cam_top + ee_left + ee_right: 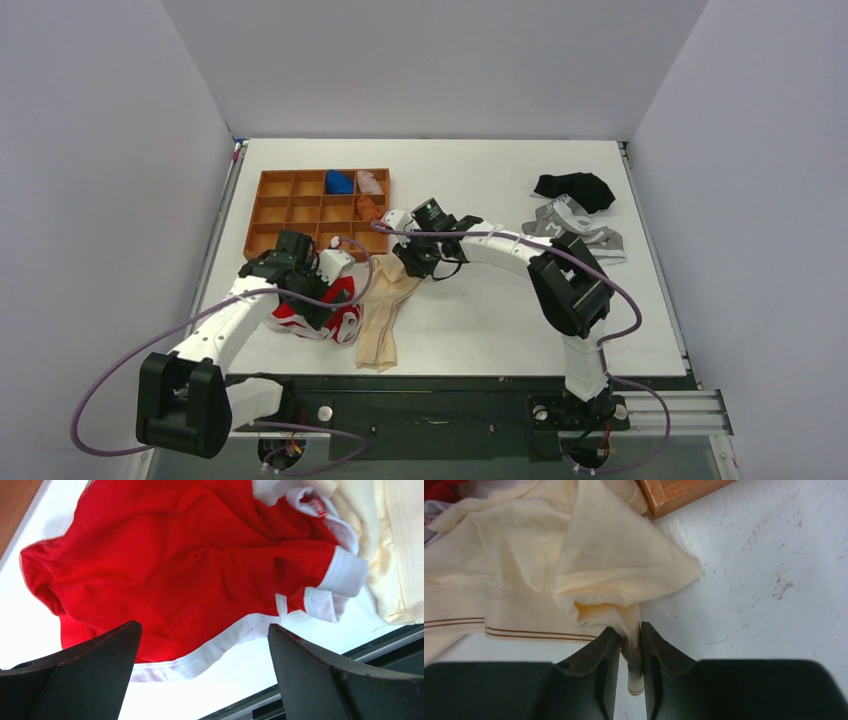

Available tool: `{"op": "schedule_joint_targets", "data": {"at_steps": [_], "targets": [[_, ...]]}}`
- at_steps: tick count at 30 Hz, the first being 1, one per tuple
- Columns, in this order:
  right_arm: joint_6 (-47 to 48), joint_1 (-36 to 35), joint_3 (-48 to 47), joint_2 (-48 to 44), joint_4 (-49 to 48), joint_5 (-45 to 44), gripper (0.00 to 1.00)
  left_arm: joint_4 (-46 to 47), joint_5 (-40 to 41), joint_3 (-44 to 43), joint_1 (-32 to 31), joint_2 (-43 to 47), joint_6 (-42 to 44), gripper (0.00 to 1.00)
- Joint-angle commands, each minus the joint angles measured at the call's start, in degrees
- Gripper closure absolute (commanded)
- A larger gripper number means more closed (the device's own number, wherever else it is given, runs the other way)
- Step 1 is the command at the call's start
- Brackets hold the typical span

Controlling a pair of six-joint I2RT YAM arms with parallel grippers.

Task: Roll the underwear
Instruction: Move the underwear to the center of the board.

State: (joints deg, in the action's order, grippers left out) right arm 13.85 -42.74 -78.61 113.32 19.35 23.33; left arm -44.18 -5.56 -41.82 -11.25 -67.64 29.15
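The underwear (pixel 382 310) is a cream garment lying as a long strip from the tray's near corner toward the table's front edge. In the right wrist view its waistband with thin brown lines (pixel 524 625) lies flat, and a bunched corner is pinched between the fingers. My right gripper (pixel 630 636) is shut on that corner; it sits at the strip's far end (pixel 412 262). My left gripper (pixel 205 635) is open above the red garment (pixel 190 565), nothing between its fingers. The cream fabric (pixel 395 550) shows at that view's right edge.
A red garment with white trim (pixel 322 312) lies beside the underwear on its left. A wooden compartment tray (pixel 300 212) at the back left holds several small rolls. A black garment (pixel 575 188) and a grey one (pixel 585 232) lie at the back right.
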Motion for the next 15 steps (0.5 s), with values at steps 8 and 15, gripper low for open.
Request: {"op": "schedule_joint_targets", "data": {"at_steps": [8,15], "targets": [[1.84,11.08,2.87,-14.75,12.43,-1.22,1.00,6.12,-2.09,-1.87,-10.89,0.06,-2.68,0.03],[3.36,16.54,6.12,-21.12,15.11,-3.97,1.00,9.27,3.15,-4.25,-19.92,-9.27,-4.88,0.09]]}}
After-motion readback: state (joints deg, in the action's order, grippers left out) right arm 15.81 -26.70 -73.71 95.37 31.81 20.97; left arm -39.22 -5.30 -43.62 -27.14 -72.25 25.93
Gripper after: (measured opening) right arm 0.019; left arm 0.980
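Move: The beige underwear already lies between the right fingertips at its far right corner. Its middle is some 9 cm back and 7 cm to the left, practically at fingertip height. From that hand the wooden tray's middle is about 12 cm forward and 21 cm left, the red shorts 7 cm back and 22 cm left. From the left hand, open just above those shorts, the underwear is about 12 cm right and 1 cm back. The right fingers finish pinching the underwear's corner shut, then drag it to the right for some 13 cm, also rising about 7 cm and reaching a little forward, away from the tray and shorts, with a slight clockwise turn. The left hand stays low and open and sweeps about 7 cm right over the red shorts, turning clockwise some 15 degrees. ##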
